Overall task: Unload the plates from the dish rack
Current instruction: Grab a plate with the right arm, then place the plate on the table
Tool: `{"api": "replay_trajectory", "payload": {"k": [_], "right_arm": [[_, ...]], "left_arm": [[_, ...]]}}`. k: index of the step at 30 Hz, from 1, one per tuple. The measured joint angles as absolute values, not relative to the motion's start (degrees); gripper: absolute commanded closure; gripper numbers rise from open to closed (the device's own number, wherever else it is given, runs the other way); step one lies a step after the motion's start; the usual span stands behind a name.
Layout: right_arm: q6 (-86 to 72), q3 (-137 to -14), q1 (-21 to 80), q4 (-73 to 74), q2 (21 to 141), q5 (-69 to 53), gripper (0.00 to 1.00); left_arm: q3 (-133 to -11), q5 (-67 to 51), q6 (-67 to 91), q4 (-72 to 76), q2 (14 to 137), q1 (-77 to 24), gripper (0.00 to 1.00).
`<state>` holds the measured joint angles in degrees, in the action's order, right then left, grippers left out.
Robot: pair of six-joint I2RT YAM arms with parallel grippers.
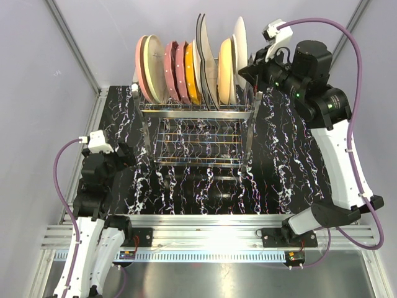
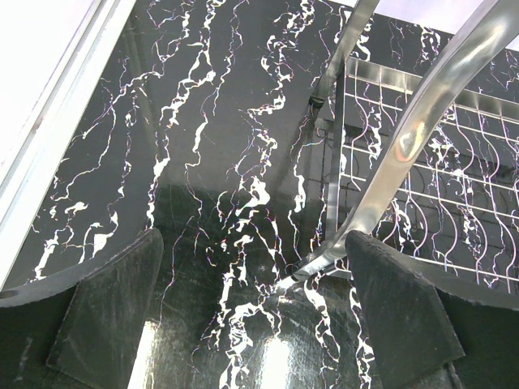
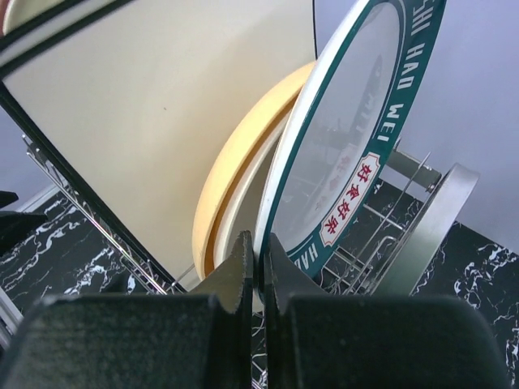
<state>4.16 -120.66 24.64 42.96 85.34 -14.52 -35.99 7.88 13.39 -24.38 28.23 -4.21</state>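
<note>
The plates stand on edge in a row on top of the dish rack [image 1: 195, 133]: pink [image 1: 142, 68], cream [image 1: 155, 65], maroon dotted [image 1: 171, 73], orange [image 1: 193, 84], a tall squarish white one [image 1: 205, 53], tan [image 1: 224, 77], and at the right end a white plate with a teal rim [image 1: 240, 40]. My right gripper [image 1: 253, 73] is shut on that teal-rimmed plate [image 3: 340, 146], its jaws pinching the rim [image 3: 261, 251]; the tan plate [image 3: 231, 174] sits just behind. My left gripper [image 2: 251, 275] hangs open and empty over the table beside the rack's front left leg [image 2: 405, 146].
The rack's lower wire shelf [image 1: 192, 146] holds nothing. The black marbled table [image 1: 285, 174] runs in front of and to both sides of the rack. Grey walls close in the back and sides. An aluminium rail [image 1: 205, 223] carries both arm bases at the near edge.
</note>
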Motion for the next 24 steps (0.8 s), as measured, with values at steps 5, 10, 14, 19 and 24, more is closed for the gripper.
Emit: {"api": "replay_trajectory", "payload": {"k": [5,10,14,19,24], "right_arm": [[3.97,-123.42,24.64,42.74,85.49,-14.57,1.0],[4.36,-126.85,24.64,43.0,85.52,-14.59,1.0],[6.2,-129.75,24.64,43.22,85.38,-14.0,1.0],[10.68,-131.2,24.58,44.71,83.7,-9.74,1.0],[16.93,-125.69,21.93,45.45,78.22,-4.34,1.0]], "left_arm": [[-35.99,7.88,13.39,-24.38,28.23,-4.21,0.01],[-35.99,7.88,13.39,-24.38,28.23,-4.21,0.01],[-35.99,7.88,13.37,-24.38,28.23,-4.21,0.01],[-35.99,7.86,13.39,-24.38,28.23,-4.21,0.01],[-35.99,7.66,13.39,-24.38,28.23,-4.21,0.01]]}}
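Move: Your right gripper already pinches the green-rimmed plate, partly lifted, with the plate's middle some 6 cm ahead, 2 cm left and 5 cm above the hand. The white plate lies about 5 cm left and 4 cm ahead, the yellow plate about 8 cm left and 4 cm ahead, the rack's right end roughly 4 cm right and 3 cm ahead, all some 6 cm lower. From the idle left gripper the green-rimmed plate lies about 17 cm ahead, 36 cm right and 30 cm up. Keep the right fingers shut on the near rim of the green-rimmed plate and draw it up about 7 cm out of the rack, easing back a little as you rise. Near the top swing it to the right, some 8 cm in all, away from the white plate and past the rack's right end, while tipping the fingers up and turning them clockwise. ##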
